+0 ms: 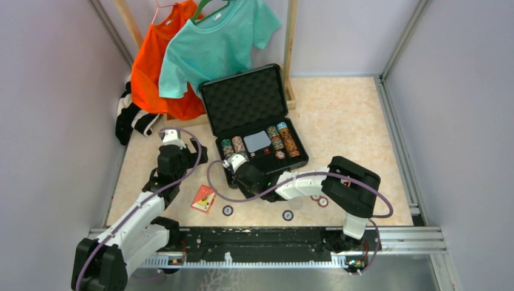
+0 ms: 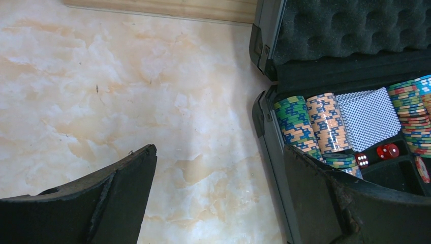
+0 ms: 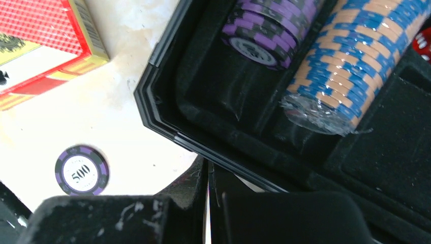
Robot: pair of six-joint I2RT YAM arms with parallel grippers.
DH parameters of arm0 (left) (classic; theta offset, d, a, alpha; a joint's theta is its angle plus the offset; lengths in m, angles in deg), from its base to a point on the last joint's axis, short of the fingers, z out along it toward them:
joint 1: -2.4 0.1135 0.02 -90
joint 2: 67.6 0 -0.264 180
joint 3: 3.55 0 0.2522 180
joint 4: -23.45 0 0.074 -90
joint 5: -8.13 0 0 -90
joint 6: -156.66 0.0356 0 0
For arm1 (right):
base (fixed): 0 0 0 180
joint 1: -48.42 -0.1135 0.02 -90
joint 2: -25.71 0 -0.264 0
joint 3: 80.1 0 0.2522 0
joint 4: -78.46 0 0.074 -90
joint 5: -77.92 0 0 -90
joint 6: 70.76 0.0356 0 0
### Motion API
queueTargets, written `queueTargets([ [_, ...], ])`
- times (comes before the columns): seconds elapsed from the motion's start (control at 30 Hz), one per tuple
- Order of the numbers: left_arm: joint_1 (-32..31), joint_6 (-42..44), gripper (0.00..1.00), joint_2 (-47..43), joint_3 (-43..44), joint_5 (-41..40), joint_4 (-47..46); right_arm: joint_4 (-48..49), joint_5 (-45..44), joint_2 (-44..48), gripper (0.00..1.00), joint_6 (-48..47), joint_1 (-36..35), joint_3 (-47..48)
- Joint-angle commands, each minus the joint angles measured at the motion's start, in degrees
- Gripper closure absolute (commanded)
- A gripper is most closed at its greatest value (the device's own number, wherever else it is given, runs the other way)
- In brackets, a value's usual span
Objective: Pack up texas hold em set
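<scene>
The black briefcase lies open mid-table, foam lid up. Rows of poker chips, a blue-backed card deck and red dice sit in its tray. My left gripper is open over bare table left of the case, nothing between its fingers. My right gripper is shut and empty at the case's near-left corner, its tips just outside the rim. A red-orange card box and a loose purple chip lie on the table nearby.
More loose chips lie near the front edge and under the right arm. An orange shirt and a teal shirt hang on a wooden rack behind the case. A black-and-white garment lies at back left.
</scene>
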Motion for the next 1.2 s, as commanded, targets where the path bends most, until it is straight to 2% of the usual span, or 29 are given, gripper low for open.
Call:
queueTargets([
  [0.0, 0.05, -1.29, 0.01, -1.8, -0.06, 0.72, 1.52, 5.95, -3.04, -2.88, 1.0, -2.09, 1.28, 6.62],
  [0.4, 0.01, -3.03, 0.01, -6.03, -1.07, -1.51, 5.51, 6.04, 0.97, -5.11, 1.0, -3.57, 2.54, 11.43],
  [0.6, 0.11, -4.71, 0.01, -5.19, -0.4, -1.26, 7.58, 6.09, 4.58, 5.69, 1.0, -3.04, 1.45, 5.58],
  [0.7, 0.14, -3.9, 0.01, -3.77, -0.63, 1.47, 6.77, 5.73, 5.45, 13.19, 0.98, -2.91, 1.29, 2.02],
  [0.8, 0.1, -3.89, 0.01, -2.3, -1.41, 5.14, 5.15, 4.44, 1.89, 20.32, 0.96, -3.23, 1.2, -1.08],
  [0.87, 0.02, -3.07, 0.01, -1.65, -1.96, 8.65, 4.1, 5.11, -3.52, 25.7, 0.94, -3.4, 1.27, -3.63],
  [0.9, 0.01, -2.47, 0.01, -1.17, -2.47, 10.68, 3.42, 5.94, -5.66, 27.85, 0.85, -3.66, 1.45, -5.16],
  [0.97, -0.26, -1.8, 0.01, -0.12, -2.46, 11.95, 3.97, 6.05, -11.22, 30.87, 0.58, -2.86, 1.7, -7.07],
  [1.07, -2.03, -0.53, 0.01, -0.12, -1.89, 14.19, 6.28, 10.34, -17.12, 33.6, 0.44, -3.4, 2.0, -10.86],
  [1.17, -5.68, -1.15, 0.01, -0.87, 1.08, 12.37, 12.22, 7.81, -12.39, 34.81, 0.37, -3.28, 4.12, -9.41],
])
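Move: The open chip case has its middle about 13 cm ahead of the right hand and 6 cm to its right; the closed tips sit low outside its front wall. The front-left corner is about 6 cm left, level. From that same hand, the 500 chip lies 7 cm back and 6 left, the card box 3 back and 15 left. From the left hand, the case's middle is some 4 cm ahead, 25 right and 8 below, the card box 14 back, 3 right and 11 below. The case's front side is pushed by the right hand's closed fingertips, low near the front-left corner, going left nearly 4 cm and a little forward; then that hand comes free, rising about 17 cm while swinging right, tilting up and opening past half. The left hand, still wide open, eases back, then sinks and swings right towards the case's left side. ##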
